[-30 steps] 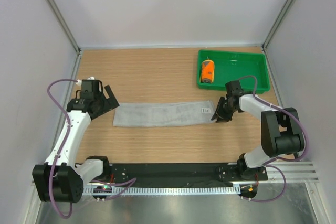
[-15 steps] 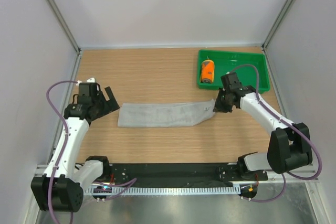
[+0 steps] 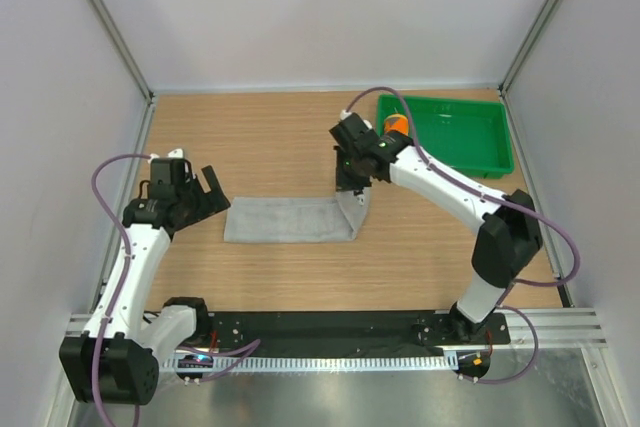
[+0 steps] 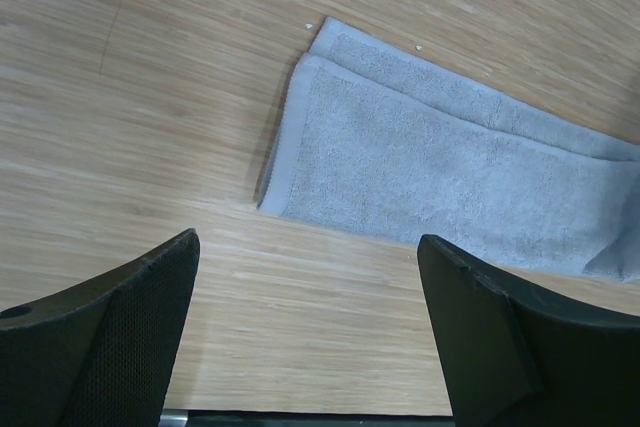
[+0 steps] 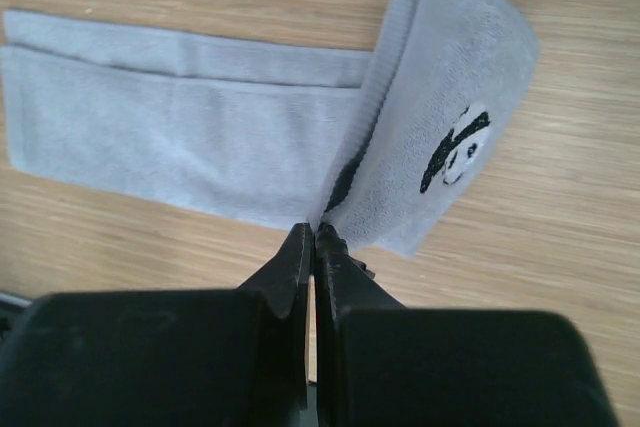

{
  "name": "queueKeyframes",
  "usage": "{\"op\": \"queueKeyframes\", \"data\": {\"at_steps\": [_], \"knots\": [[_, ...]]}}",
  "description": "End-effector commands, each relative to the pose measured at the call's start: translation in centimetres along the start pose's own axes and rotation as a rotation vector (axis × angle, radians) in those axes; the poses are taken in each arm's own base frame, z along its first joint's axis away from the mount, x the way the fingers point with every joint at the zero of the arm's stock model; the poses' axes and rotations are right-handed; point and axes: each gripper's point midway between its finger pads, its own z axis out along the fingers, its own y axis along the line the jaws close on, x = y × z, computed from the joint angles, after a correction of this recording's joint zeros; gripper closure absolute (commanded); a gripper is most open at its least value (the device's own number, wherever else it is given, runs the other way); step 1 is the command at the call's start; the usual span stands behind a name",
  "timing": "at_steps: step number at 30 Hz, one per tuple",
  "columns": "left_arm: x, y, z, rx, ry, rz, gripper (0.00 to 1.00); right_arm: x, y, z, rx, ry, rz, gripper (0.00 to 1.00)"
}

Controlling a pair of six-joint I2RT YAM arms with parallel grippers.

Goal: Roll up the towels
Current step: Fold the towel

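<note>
The light grey towel (image 3: 285, 219) lies as a long strip on the wooden table. Its right end is lifted and folded back to the left, pinched in my right gripper (image 3: 350, 185), which is shut on it. In the right wrist view the raised flap (image 5: 450, 117) shows a small panda print, and the jaws (image 5: 316, 239) clamp its edge. My left gripper (image 3: 212, 195) stands open just off the towel's left end, with only bare table between its fingers (image 4: 105, 337). The towel's left end (image 4: 420, 162) lies flat ahead of it. The orange towel (image 3: 397, 123) sits rolled in the tray, partly hidden by the right arm.
A green plastic tray (image 3: 470, 132) stands at the back right corner. White walls with metal posts close in the left, back and right sides. The arm bases and a black rail run along the near edge.
My right gripper has shut on the grey towel's right end, lifted it and carried it left, folding the strip over itself. The left arm has barely moved.
</note>
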Motion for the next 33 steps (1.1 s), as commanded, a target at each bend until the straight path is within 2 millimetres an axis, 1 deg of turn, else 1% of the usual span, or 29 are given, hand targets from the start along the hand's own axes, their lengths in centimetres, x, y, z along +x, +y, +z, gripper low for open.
{"op": "queueKeyframes", "data": {"at_steps": [1, 2, 3, 4, 5, 6, 7, 8, 9, 10, 11, 12, 13, 14, 15, 18, 19, 23, 27, 28, 29, 31, 32, 33], "knots": [[-0.8, -0.7, -0.7, 0.044, -0.051, 0.019, 0.1, -1.2, 4.3, -0.7, -0.036, -0.028, -0.03, 0.99], [-0.9, -0.7, -0.8, 0.043, -0.055, 0.018, 0.1, -1.2, 5.3, -0.6, -0.047, -0.026, -0.04, 0.99], [-0.9, -0.6, -0.9, 0.041, -0.063, 0.017, 0.1, -1.5, 7.3, -1.2, -0.086, -0.041, -0.057, 0.99], [-1.1, -0.5, -1.0, 0.036, -0.074, 0.016, 0.1, -1.2, 7.9, -0.4, -0.081, -0.027, -0.063, 0.99], [-1.2, -0.5, -1.1, 0.034, -0.08, 0.013, 0.1, -1.3, 8.7, -0.4, -0.09, -0.029, -0.069, 0.99], [-1.2, -0.4, -1.1, 0.032, -0.082, 0.013, 0.1, -1.5, 10.4, -0.9, -0.123, -0.041, -0.082, 0.99], [-1.2, -0.5, -1.2, 0.036, -0.087, 0.013, 0.1, -1.1, 11.0, 0.0, -0.118, -0.023, -0.09, 0.99], [-1.3, -0.5, -1.2, 0.035, -0.089, 0.013, 0.1, -1.0, 11.7, 0.0, -0.126, -0.021, -0.094, 0.99], [-1.3, -0.5, -1.3, 0.037, -0.094, 0.012, 0.1, -1.2, 13.0, -0.4, -0.155, -0.03, -0.098, 0.99], [-1.3, -0.5, -1.4, 0.034, -0.095, 0.012, 0.1, -0.8, 13.5, 0.3, -0.153, -0.015, -0.105, 0.99], [-1.4, -0.4, -1.4, 0.033, -0.099, 0.012, 0.1, -0.7, 14.1, 0.5, -0.159, -0.014, -0.107, 0.99], [-1.4, -0.4, -1.4, 0.031, -0.098, 0.012, 0.1, -1.1, 15.0, 0.1, -0.181, -0.023, -0.108, 0.99], [-1.4, -0.3, -1.4, 0.024, -0.101, 0.013, 0.1, -0.7, 15.8, 0.0, -0.193, -0.018, -0.119, 0.99], [-1.4, -0.3, -1.5, 0.025, -0.103, 0.011, 0.1, -0.4, 16.1, 0.6, -0.191, -0.01, -0.12, 0.99], [-1.4, -0.2, -1.5, 0.02, -0.105, 0.011, 0.1, -0.7, 17.0, 0.2, -0.214, -0.018, -0.122, 0.99], [-1.4, -0.2, -1.6, 0.024, -0.108, 0.011, 0.1, -0.3, 18.3, 0.6, -0.232, -0.011, -0.123, 0.99], [-1.5, 0.3, -1.6, -0.004, -0.118, 0.008, 0.09, -0.1, 18.7, 0.7, -0.241, -0.004, -0.123, 0.99], [-1.7, 0.5, -1.7, -0.02, -0.127, 0.004, 0.1, 0.7, 20.6, 1.3, -0.288, 0.013, -0.124, 0.99], [-1.8, 0.7, -1.9, -0.025, -0.138, 0.002, 0.09, 1.6, 21.9, 2.1, -0.319, 0.032, -0.124, 0.99], [-1.8, 0.6, -1.9, -0.023, -0.139, 0.002, 0.09, 2.3, 22.2, 2.3, -0.34, 0.058, -0.127, 0.99], [-1.8, 0.7, -1.9, -0.026, -0.14, 0.003, 0.09, 2.5, 23.0, 2.4, -0.371, 0.058, -0.128, 0.99], [-1.9, 0.7, -1.9, -0.03, -0.142, 0.002, 0.09, 3.9, 23.7, 3.1, -0.39, 0.086, -0.135, 0.99], [-1.9, 0.9, -1.9, -0.035, -0.141, 0.003, 0.09, 4.3, 24.3, 3.9, -0.409, 0.093, -0.129, 0.99], [-1.9, 0.9, -2.0, -0.039, -0.143, 0.001, 0.09, 5.4, 24.7, 4.2, -0.434, 0.124, -0.139, 0.99]]}}
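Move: The grey towel's left end, which the lifted right end is being carried towards, lies some 34 cm left of the right hand, about 2 cm nearer the base and 14 cm down. The orange roll sits in the green bin some 21 cm ahead of the right hand and 12 cm to its right; the bin's middle is about 22 cm ahead and 26 cm right. From the left hand, the towel's left end lies about 5 cm ahead, level sideways, 14 cm below. The grey towel's right end, still pinched in the shut right fingers and already off the table, is carried leftward over the rest of the towel towards its left end, some 22 cm, fast at first and then slower. The right hand rises a couple of centimetres, sinks back again while easing about 3 cm towards the base, and turns some 15 degrees counter-clockwise; the open left hand lifts about 2 cm. ##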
